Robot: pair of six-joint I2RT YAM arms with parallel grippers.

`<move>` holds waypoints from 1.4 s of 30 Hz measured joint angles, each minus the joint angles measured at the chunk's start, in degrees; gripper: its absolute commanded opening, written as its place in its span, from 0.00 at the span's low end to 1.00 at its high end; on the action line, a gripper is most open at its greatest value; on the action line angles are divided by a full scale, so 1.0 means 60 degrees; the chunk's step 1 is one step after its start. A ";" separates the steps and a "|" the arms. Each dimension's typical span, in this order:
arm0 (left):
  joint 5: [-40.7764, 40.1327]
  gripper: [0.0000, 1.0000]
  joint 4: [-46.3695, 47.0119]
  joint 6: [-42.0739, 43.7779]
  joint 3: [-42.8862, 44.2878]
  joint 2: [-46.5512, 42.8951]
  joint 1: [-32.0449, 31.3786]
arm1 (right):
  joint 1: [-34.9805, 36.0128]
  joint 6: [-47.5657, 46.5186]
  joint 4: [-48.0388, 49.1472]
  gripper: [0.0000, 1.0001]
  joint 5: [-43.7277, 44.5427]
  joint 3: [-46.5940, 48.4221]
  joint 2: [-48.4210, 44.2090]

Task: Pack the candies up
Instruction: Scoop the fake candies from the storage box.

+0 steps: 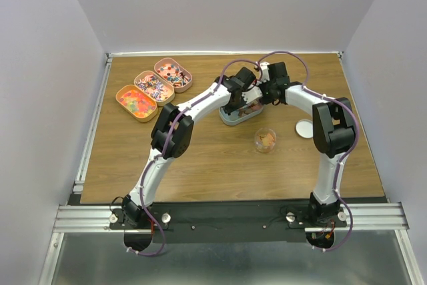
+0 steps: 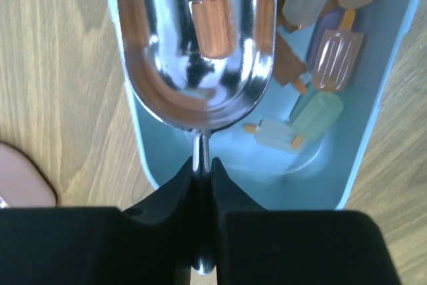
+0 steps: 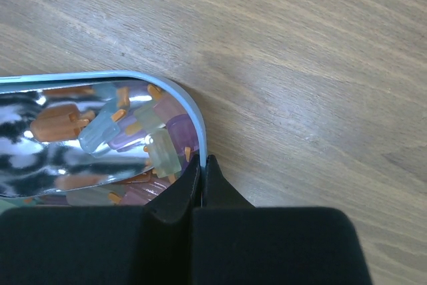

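Note:
A light blue oval tin (image 1: 229, 119) sits mid-table, holding popsicle-shaped candies (image 2: 337, 58) in orange, purple, pale green and white. My left gripper (image 2: 202, 168) is shut on the thin handle of a silver metal scoop (image 2: 200, 51). The scoop's bowl lies inside the tin with several candies in it. My right gripper (image 3: 201, 163) is shut on the tin's rim (image 3: 193, 115) at its end, one finger inside and one outside. Candies (image 3: 160, 145) and the shiny scoop (image 3: 40, 158) lie just beyond it. From above, both grippers (image 1: 233, 105) (image 1: 263, 98) meet over the tin.
Three pink oval tins (image 1: 136, 101) (image 1: 154, 87) (image 1: 173, 75) of mixed sweets stand in a row at the back left. A small clear cup (image 1: 265, 140) with a few candies stands in front of the blue tin, with a white round lid (image 1: 305, 128) to its right.

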 measured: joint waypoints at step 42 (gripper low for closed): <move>0.1198 0.00 0.1898 0.0277 -0.2630 -0.1938 0.0484 | -0.0142 0.0058 0.0149 0.42 -0.0452 -0.0109 -0.0441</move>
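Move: My left hand holds the scoop's handle, with the bowl down in the blue box. The candies in the box's right end are some 10 cm to its right, 2 cm ahead and 3 cm lower. The clear round storage box stands about 12 cm right and 12 cm back. My right hand pinches the rim, with those candies about 3 cm left, 4 cm back and 2 cm below; the white lid lies some 15 cm right and 13 cm back of it. I sink my left hand about 2 cm to work the bowl down among the candies, drifting slightly back. I hold it low while rolling the wrist so the bowl's tip on the right comes up, nearly 10 degrees in all, then lift some 4 cm. My right hand steadies the rim until just before that lift, then opens, lets go and rises about 2 cm. ##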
